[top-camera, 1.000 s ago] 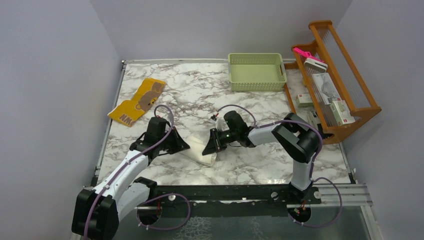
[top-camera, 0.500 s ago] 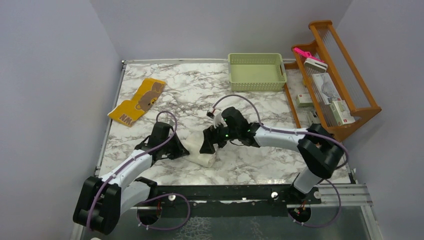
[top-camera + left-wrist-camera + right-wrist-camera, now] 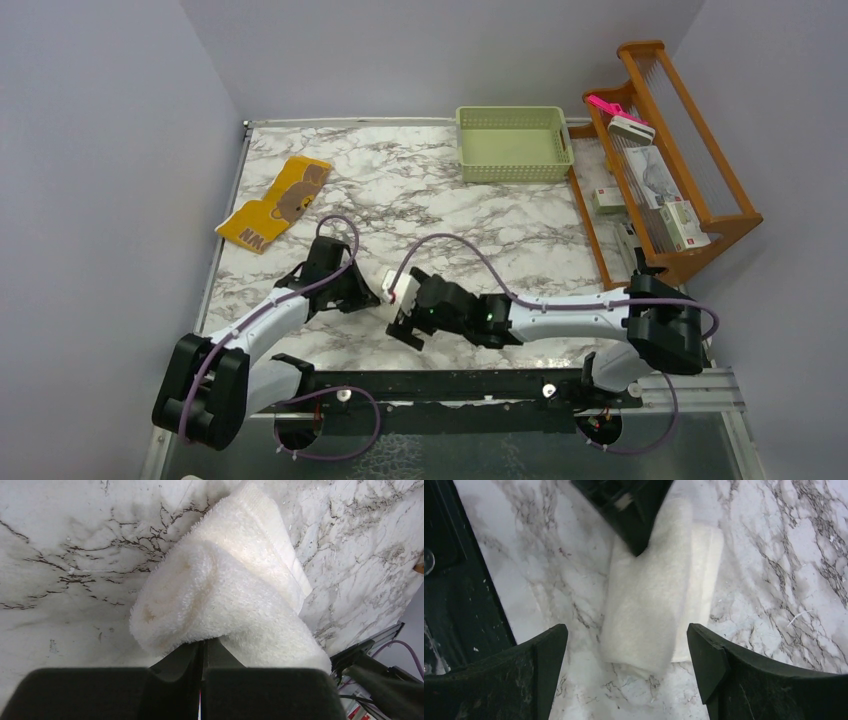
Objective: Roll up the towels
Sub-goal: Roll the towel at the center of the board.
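The cream-white towel (image 3: 225,580) lies as a loose roll on the marble table; it also shows in the right wrist view (image 3: 651,595). My left gripper (image 3: 202,642) is shut, and a fold of the roll sits over its tips. In the top view it (image 3: 358,292) is left of centre, near the front. My right gripper (image 3: 626,630) is open and hovers above the roll's end, with its jaws spread wider than the roll. In the top view it (image 3: 405,322) covers most of the towel. The mustard-yellow bear towel (image 3: 275,203) lies flat at the far left.
A pale green basket (image 3: 514,143) stands at the back centre. A wooden rack (image 3: 670,160) with boxes and a pink brush leans along the right edge. The black front rail (image 3: 450,385) runs just behind my right gripper.
My right arm has stretched out and swung toward the front left, so its gripper moved from the towel's right side to above its near end. My left gripper has stayed at the towel.
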Action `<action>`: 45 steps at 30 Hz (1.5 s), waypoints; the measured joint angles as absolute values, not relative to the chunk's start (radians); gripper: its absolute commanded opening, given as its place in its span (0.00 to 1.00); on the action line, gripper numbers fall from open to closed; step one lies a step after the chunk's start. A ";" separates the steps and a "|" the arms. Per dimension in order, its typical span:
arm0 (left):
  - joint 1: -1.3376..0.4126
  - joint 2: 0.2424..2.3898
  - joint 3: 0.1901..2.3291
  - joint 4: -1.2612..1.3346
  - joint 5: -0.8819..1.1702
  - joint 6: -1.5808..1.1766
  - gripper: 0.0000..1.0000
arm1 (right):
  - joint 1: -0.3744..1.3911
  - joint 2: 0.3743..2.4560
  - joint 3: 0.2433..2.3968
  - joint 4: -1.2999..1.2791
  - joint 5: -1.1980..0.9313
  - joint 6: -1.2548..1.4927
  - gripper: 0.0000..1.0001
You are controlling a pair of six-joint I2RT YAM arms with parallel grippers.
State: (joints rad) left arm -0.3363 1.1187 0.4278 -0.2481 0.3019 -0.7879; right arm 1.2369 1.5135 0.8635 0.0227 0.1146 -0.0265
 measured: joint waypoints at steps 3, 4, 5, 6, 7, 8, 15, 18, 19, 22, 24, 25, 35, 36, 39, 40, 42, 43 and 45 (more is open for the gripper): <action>-0.336 1.137 0.440 -0.248 0.302 -0.782 0.00 | 1.334 1.542 0.842 0.052 0.234 -0.097 0.90; -0.336 1.141 0.443 -0.250 0.302 -0.779 0.00 | 1.365 1.563 0.842 0.067 0.271 -0.121 0.89; -0.336 1.145 0.447 -0.250 0.302 -0.776 0.00 | 1.388 1.583 0.844 0.080 0.298 -0.138 0.89; -0.336 1.149 0.449 -0.252 0.303 -0.775 0.00 | 1.401 1.605 0.846 0.087 0.321 -0.151 0.88; -0.336 1.151 0.451 -0.252 0.303 -0.773 0.00 | 1.406 1.627 0.847 0.093 0.344 -0.163 0.88; -0.336 1.153 0.451 -0.252 0.304 -0.772 0.00 | 1.406 1.648 0.847 0.097 0.363 -0.171 0.87; -0.336 1.160 0.452 -0.248 0.307 -0.767 0.00 | 1.405 1.761 0.874 0.111 0.463 -0.200 0.77; -0.336 1.164 0.457 -0.254 0.307 -0.763 0.00 | 1.405 1.801 0.915 0.107 0.483 -0.190 0.61; -0.336 1.164 0.460 -0.258 0.307 -0.760 0.00 | 1.403 1.813 0.927 0.103 0.484 -0.183 0.55; -0.336 1.164 0.478 -0.286 0.303 -0.747 0.00 | 1.382 1.840 0.960 0.079 0.482 -0.144 0.43; -0.331 1.159 0.503 -0.320 0.298 -0.737 0.03 | 1.357 1.841 0.965 0.074 0.472 -0.114 0.39; -0.326 1.155 0.516 -0.335 0.295 -0.732 0.05 | 1.344 1.840 0.968 0.073 0.463 -0.099 0.37; -0.173 1.037 0.736 -0.502 0.275 -0.664 0.47 | 1.132 1.756 0.932 0.076 0.148 0.086 0.27; -0.166 1.019 0.741 -0.507 0.276 -0.665 0.47 | 1.094 1.746 0.925 0.080 0.087 0.113 0.27; -0.165 0.979 0.736 -0.509 0.291 -0.682 0.64 | 1.011 1.732 0.904 0.100 -0.059 0.184 0.27; -0.165 0.968 0.722 -0.495 0.312 -0.696 0.68 | 0.986 1.731 0.898 0.111 -0.106 0.207 0.26; -0.167 0.936 0.656 -0.447 0.356 -0.744 0.78 | 0.940 1.731 0.884 0.135 -0.197 0.252 0.24; -0.171 0.920 0.613 -0.427 0.372 -0.769 0.79 | 0.919 1.732 0.877 0.148 -0.239 0.273 0.23; -0.184 0.902 0.548 -0.403 0.385 -0.815 0.81 | 0.886 1.736 0.864 0.175 -0.315 0.315 0.23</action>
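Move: The half-rolled towel's middle lies below the open right hand, about 7 cm down, 3 cm ahead and 3 cm to its left. From the shut left hand, already touching the towel, the middle is roughly 5 cm right, 1 cm ahead and level in height. The yellow bear cloth lies some 20 cm ahead and 20 cm left of the left hand, about 3 cm lower. Right hand sinks about 7 cm, pinches the roll's right end, rolling it 6 cm forward; left lifts away, opening. ##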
